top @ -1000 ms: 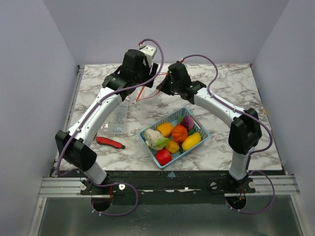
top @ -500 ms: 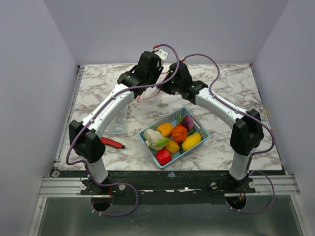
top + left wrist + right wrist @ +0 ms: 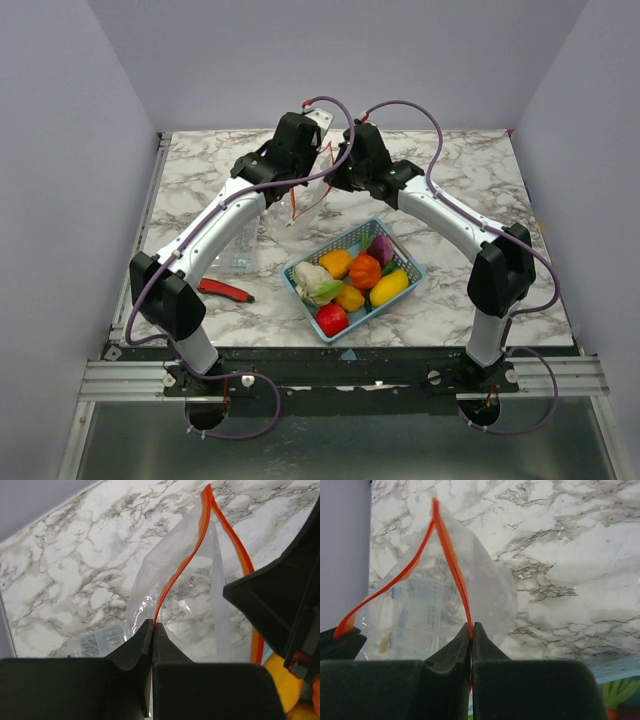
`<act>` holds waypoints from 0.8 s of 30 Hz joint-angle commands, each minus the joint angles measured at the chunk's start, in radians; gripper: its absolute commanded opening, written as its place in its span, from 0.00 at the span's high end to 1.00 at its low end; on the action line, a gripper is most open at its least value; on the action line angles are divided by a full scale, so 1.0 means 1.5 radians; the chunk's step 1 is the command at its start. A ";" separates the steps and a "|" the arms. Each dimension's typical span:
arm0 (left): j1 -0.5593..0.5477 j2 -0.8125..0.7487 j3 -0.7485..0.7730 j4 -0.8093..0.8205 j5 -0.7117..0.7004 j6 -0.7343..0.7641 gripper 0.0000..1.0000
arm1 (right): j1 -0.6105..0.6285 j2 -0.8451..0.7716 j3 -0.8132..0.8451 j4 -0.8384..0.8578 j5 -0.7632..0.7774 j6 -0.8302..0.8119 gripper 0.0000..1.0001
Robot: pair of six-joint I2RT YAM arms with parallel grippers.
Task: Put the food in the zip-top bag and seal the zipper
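Note:
The zip-top bag point(image 3: 312, 200) hangs open between my two grippers over the back of the table. In the left wrist view, my left gripper point(image 3: 153, 626) is shut on one side of the red-orange zipper point(image 3: 187, 555). My right gripper point(image 3: 471, 626) is shut on the other side of the zipper point(image 3: 451, 555). From above, the left gripper point(image 3: 303, 180) and right gripper point(image 3: 338, 178) sit close together. The food point(image 3: 364, 272), several toy fruits and vegetables, lies in a blue basket point(image 3: 401, 245) in front of them. The bag point(image 3: 185, 600) holds nothing.
A clear rigid box point(image 3: 240, 245) lies under the left arm, and it shows through the bag in the right wrist view. A red-and-black handled tool point(image 3: 225, 290) lies near the left front edge.
My left arm has come down a little and its jaws have shut on the zipper. The bag's mouth now spreads between both grippers. The right arm has barely moved.

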 commanded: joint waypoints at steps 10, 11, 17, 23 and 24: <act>0.052 -0.075 -0.085 -0.001 0.098 -0.115 1.00 | 0.003 -0.010 0.051 -0.100 -0.061 -0.112 0.70; 0.054 -0.074 -0.086 0.000 0.107 -0.118 1.00 | 0.003 -0.019 0.050 -0.110 -0.061 -0.117 0.65; 0.056 -0.072 -0.097 0.007 0.127 -0.121 1.00 | 0.003 -0.105 0.000 -0.158 -0.037 -0.158 0.41; 0.057 -0.064 -0.093 0.005 0.137 -0.122 1.00 | 0.003 -0.220 -0.155 -0.140 -0.032 -0.182 0.25; 0.057 -0.063 -0.093 0.004 0.137 -0.122 1.00 | 0.003 -0.236 -0.193 -0.132 -0.032 -0.181 0.24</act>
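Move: The right fingers still pinch one bag rim; the food basket's middle lies some 14 cm back of them, 7 cm to their right and 16 cm below. In it, the pumpkin is about 13 cm back and 9 cm right of that hand, the cauliflower 16 cm back and 3 cm left. From the left hand, which pinches the other rim, the basket is about 15 cm back, 12 cm right and 21 cm down. Right fingers open off the bag rim, drawing 9 cm back-right and up towards the basket; left keeps pinching. ##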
